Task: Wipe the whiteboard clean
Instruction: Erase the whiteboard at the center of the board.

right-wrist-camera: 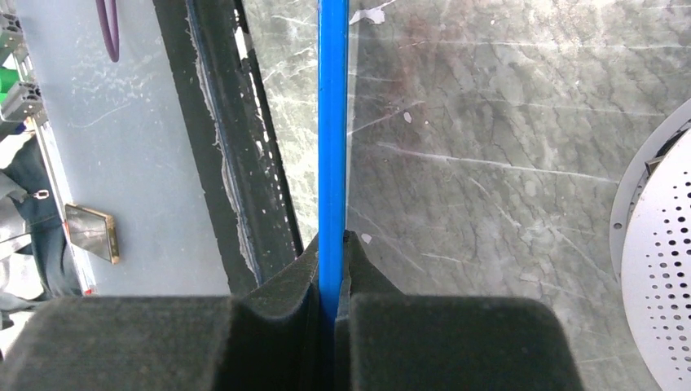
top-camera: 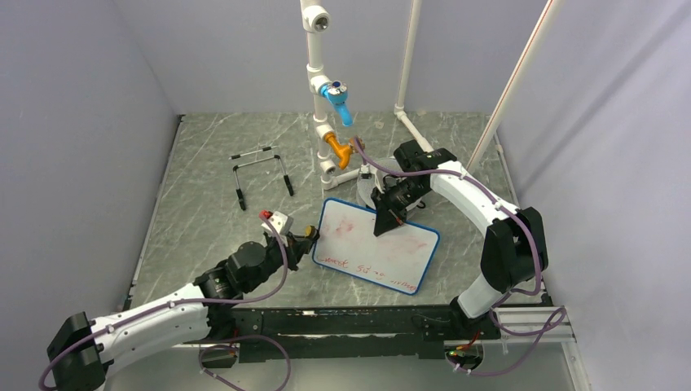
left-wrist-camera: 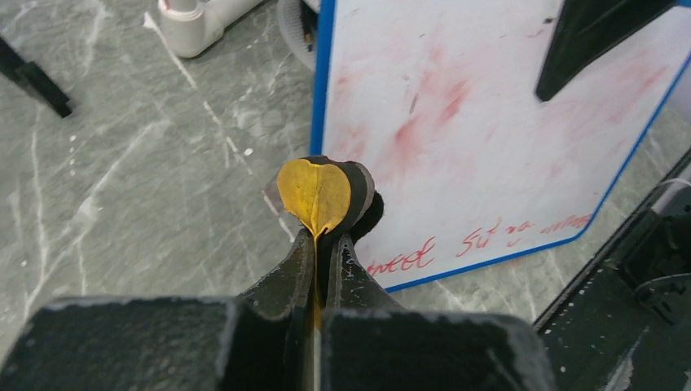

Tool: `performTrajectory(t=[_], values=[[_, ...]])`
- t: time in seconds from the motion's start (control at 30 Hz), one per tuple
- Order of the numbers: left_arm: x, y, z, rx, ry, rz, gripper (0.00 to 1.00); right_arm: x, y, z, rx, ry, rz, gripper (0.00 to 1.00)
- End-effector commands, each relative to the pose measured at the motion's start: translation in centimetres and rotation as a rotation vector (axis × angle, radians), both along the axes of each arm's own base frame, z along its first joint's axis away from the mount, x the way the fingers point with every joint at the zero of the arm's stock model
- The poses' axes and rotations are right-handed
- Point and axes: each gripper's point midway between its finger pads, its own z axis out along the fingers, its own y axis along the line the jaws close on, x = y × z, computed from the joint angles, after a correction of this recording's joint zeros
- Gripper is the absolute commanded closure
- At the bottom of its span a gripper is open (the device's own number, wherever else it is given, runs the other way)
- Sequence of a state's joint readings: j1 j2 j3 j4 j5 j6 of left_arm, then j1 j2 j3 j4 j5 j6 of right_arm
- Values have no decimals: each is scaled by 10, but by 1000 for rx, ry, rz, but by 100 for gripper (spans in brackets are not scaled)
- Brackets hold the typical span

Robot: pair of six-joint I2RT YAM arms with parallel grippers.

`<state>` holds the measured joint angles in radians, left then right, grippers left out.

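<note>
The whiteboard (top-camera: 358, 244) is a white board with a blue frame, tilted up off the table in the middle. Pink smears cover its upper part and red writing (left-wrist-camera: 489, 236) runs along its lower edge. My right gripper (top-camera: 385, 221) is shut on the board's far edge. In the right wrist view the blue frame (right-wrist-camera: 332, 122) runs straight out between the closed fingers of the right gripper (right-wrist-camera: 334, 240). My left gripper (top-camera: 308, 236) is at the board's left edge, shut on a small round eraser (left-wrist-camera: 314, 191) with a yellow face and black backing. The eraser overlaps the board's left edge, at the tip of the left gripper (left-wrist-camera: 326, 240).
A white pipe stand (top-camera: 326, 98) with a blue and an orange valve rises behind the board. A silver wire stand (top-camera: 261, 171) sits at the back left. A round grey perforated disc (right-wrist-camera: 660, 269) lies behind the board. Grey walls enclose the marbled table (top-camera: 204, 244).
</note>
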<state>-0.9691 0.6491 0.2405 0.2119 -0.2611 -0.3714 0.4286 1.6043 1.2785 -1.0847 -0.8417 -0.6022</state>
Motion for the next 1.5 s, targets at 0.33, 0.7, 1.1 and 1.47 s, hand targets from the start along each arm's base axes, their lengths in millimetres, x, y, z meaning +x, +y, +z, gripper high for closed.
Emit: performTrajectory(t=[0.33, 0.7, 1.1, 1.47], values=[[-15, -29, -35, -12, 25, -143, 100, 15, 4, 15, 76, -104, -16, 100], [7, -19, -85, 219, 104, 108, 100, 19, 4, 9, 60, -91, -49, 100], [20, -21, -83, 208, 98, 84, 100, 19, 3, 6, 59, -82, -47, 100], [-26, -70, -94, 228, 122, -238, 100, 19, 3, 6, 58, -78, -45, 100]])
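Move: The red word at the whiteboard's near-left end lies about 5 cm right, 1 cm back and 11 cm below the left hand, which already holds the eraser. The pink smudges higher up the board are some 9 cm right, 5 cm ahead and 5 cm below it; the last red word sits about 21 cm right, 6 cm back and 12 cm below. The first word is about 12 cm left, 4 cm back and 11 cm below the right hand, which grips the far edge. Left hand lowers the held eraser about 11 cm, first drawing back, then forward, to the whiteboard's near-left corner. ##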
